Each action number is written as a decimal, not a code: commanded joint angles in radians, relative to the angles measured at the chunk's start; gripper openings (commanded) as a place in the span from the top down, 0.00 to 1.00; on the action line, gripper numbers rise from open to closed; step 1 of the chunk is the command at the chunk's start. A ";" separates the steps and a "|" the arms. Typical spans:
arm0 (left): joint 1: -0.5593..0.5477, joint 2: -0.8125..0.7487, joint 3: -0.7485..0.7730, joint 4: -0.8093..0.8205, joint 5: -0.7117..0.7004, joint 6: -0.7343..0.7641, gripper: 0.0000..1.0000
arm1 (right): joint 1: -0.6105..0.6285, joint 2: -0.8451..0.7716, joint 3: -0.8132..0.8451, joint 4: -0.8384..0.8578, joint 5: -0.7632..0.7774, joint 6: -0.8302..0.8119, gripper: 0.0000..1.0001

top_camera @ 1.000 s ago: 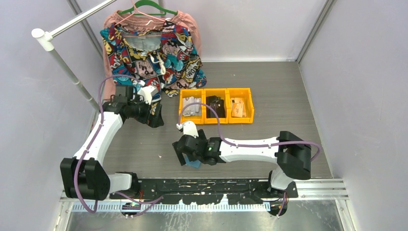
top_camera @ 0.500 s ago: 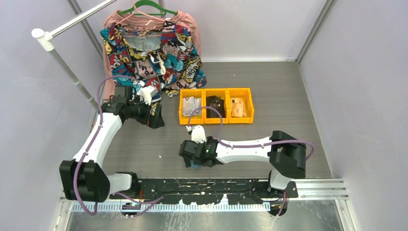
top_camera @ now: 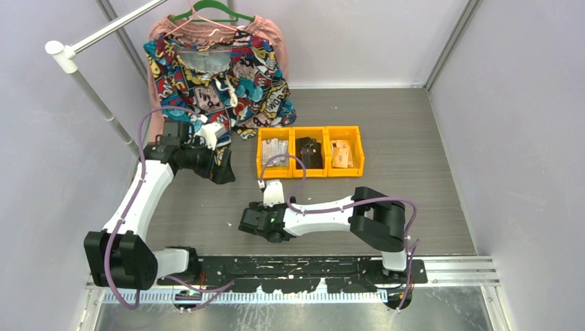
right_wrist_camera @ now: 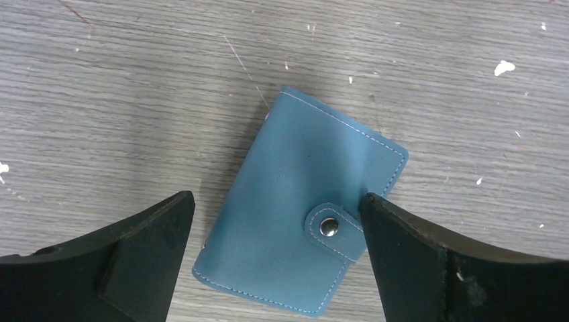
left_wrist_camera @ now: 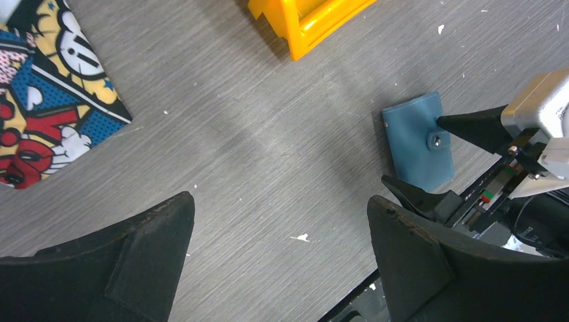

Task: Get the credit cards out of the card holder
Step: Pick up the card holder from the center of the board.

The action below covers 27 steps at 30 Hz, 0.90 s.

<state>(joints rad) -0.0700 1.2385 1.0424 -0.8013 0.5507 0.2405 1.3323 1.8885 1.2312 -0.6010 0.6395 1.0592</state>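
The card holder is a teal-blue wallet lying flat on the grey table, closed, its snap tab fastened. My right gripper hangs over it, open, one finger on each side; the right fingertip sits at the tab's edge. The left wrist view also shows the card holder with the right gripper around it. In the top view the right gripper covers the wallet. My left gripper is open and empty, well up and left of it; bare table shows between its fingers. The credit cards are hidden.
Three orange bins holding small items stand in a row behind the right arm; one corner shows in the left wrist view. A comic-print shirt hangs at the back left by a white rail. The black mounting rail runs along the near edge.
My right gripper has come down and its arm has folded in; the wallet's blue corner that showed below it is now covered. The left arm has not moved.
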 commanded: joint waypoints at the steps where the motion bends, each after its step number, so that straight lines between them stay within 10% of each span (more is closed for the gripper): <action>1: 0.006 -0.027 0.060 -0.029 0.033 0.024 0.00 | 0.033 0.001 0.020 -0.148 0.117 0.165 0.00; 27: 0.006 -0.046 0.024 -0.004 0.107 -0.055 0.00 | 0.024 -0.183 -0.230 0.093 -0.072 -0.018 0.01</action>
<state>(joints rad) -0.0696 1.2243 1.0569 -0.8059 0.6151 0.2070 1.3663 1.7321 1.0004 -0.5728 0.5961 1.0985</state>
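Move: The card holder lies almost under the right hand, about 2 cm ahead of its finger point, 1 cm to the right and 2 cm below, skewed between the open fingers. From that hand, the left bin is some 24 cm ahead and level sideways; the middle bin is equally far ahead and about 10 cm right. From the left hand, the card holder is some 11 cm back, 17 cm right and 15 cm down. The card holder is squared up on the table by the right hand, which sweeps about 5 cm to the right and some 3 cm back, its left finger pushing along the holder's near-left edge. The hand then sinks roughly 1 cm to straddle the holder, fingers still wide open. ##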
